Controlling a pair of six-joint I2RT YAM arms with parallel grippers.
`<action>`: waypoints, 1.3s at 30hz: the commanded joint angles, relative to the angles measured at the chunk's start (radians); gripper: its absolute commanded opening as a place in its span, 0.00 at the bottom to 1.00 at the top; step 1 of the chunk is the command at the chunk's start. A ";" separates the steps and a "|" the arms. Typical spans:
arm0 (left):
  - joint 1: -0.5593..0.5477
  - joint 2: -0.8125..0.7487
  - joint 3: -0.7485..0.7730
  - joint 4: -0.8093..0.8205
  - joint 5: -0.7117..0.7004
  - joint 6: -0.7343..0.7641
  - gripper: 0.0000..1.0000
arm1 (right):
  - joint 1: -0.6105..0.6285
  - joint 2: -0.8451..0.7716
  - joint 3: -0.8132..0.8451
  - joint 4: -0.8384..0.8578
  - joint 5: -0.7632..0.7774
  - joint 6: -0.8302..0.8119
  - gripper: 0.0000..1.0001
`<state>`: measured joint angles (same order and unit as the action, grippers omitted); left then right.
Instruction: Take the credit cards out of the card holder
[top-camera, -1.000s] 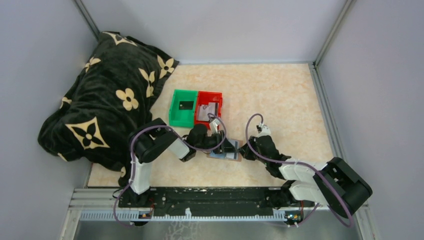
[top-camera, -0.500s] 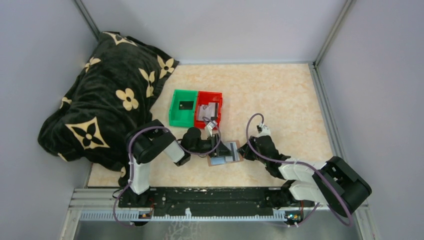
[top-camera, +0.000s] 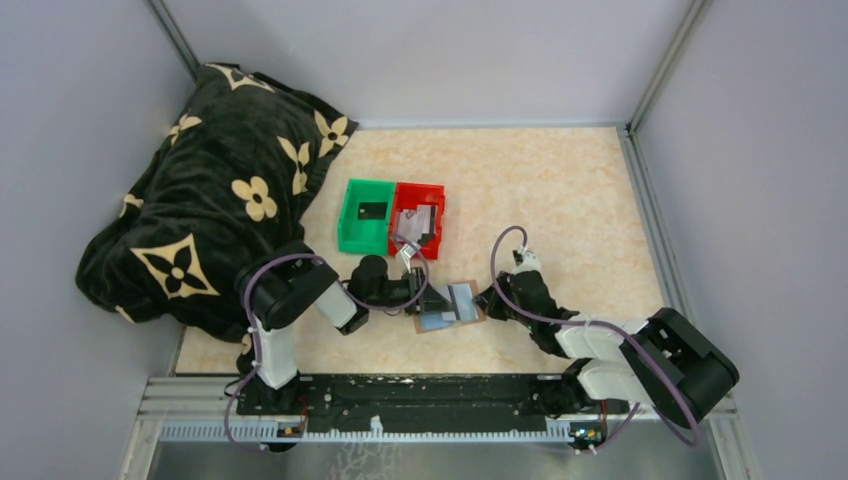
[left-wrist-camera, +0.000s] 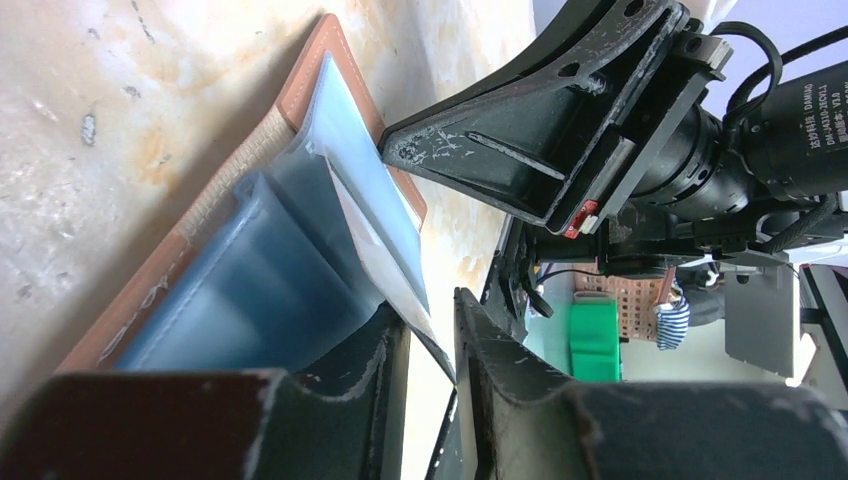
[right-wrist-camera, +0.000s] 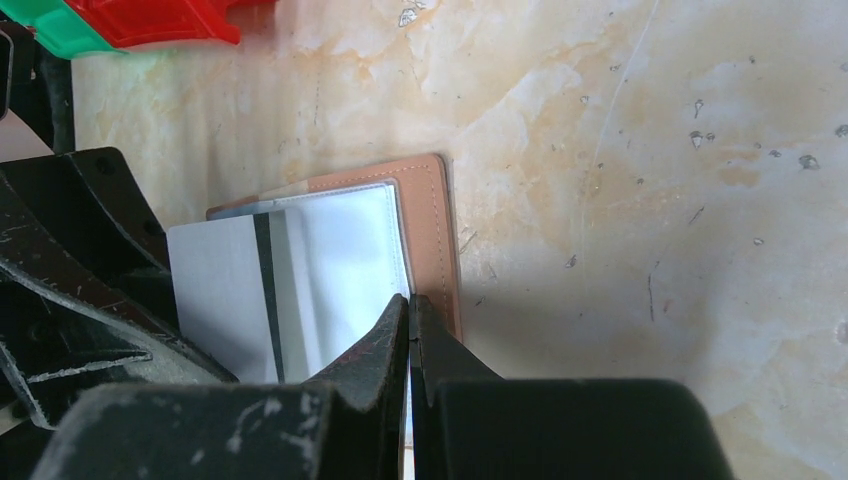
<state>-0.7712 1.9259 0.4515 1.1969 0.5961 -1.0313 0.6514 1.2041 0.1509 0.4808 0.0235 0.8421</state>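
The tan card holder (top-camera: 436, 322) lies open on the table, pale blue lining up. A grey credit card (top-camera: 460, 298) with a dark stripe sticks partway out of its pocket toward the left. In the left wrist view that card's (left-wrist-camera: 380, 250) corner reaches into the narrow gap of my left gripper (left-wrist-camera: 430, 305), which stands at the holder's (left-wrist-camera: 300, 95) left side, slightly open. My right gripper (right-wrist-camera: 410, 298) is shut, tips down on the holder's (right-wrist-camera: 430, 220) right edge beside the card (right-wrist-camera: 220, 300). In the top view my left gripper (top-camera: 412, 292) and right gripper (top-camera: 488, 300) flank the holder.
A green bin (top-camera: 345, 225) holding a dark card and a red bin (top-camera: 418, 188) holding grey cards stand just behind the holder. A black flowered blanket (top-camera: 210, 210) is heaped at the left. Walls close in the table on three sides.
My left gripper has drawn back to the left from over the holder, and its jaws have narrowed. The grey card now shows partway out. The right arm has stayed put.
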 joint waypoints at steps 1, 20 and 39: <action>0.013 -0.051 -0.023 0.018 0.012 0.048 0.25 | 0.007 0.046 -0.011 -0.092 0.005 -0.018 0.00; 0.088 -0.376 -0.018 -0.559 -0.106 0.324 0.14 | 0.006 0.057 0.005 -0.040 -0.056 -0.048 0.00; 0.092 -0.133 -0.086 0.325 0.183 -0.064 0.00 | 0.007 -0.445 -0.005 -0.069 -0.275 -0.208 0.29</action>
<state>-0.6842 1.7489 0.3710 1.1847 0.6952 -0.9565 0.6525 0.7506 0.1143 0.3786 -0.1806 0.6647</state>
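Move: The card being taken out lies at the left hand's partly open fingertips, its middle about 1 cm right, 1 cm ahead and 1 cm below. The open card holder is centred about 1 cm right, level fore and aft, 3 cm down. The red box sits some 16 cm ahead and 6 cm left. From the right hand, whose shut tips are at the holder's right edge, the card is about 6 cm left, level in depth and height. Left fingers close on the card, draw it about 5 cm left, then up; right rises 9 cm, opening. ##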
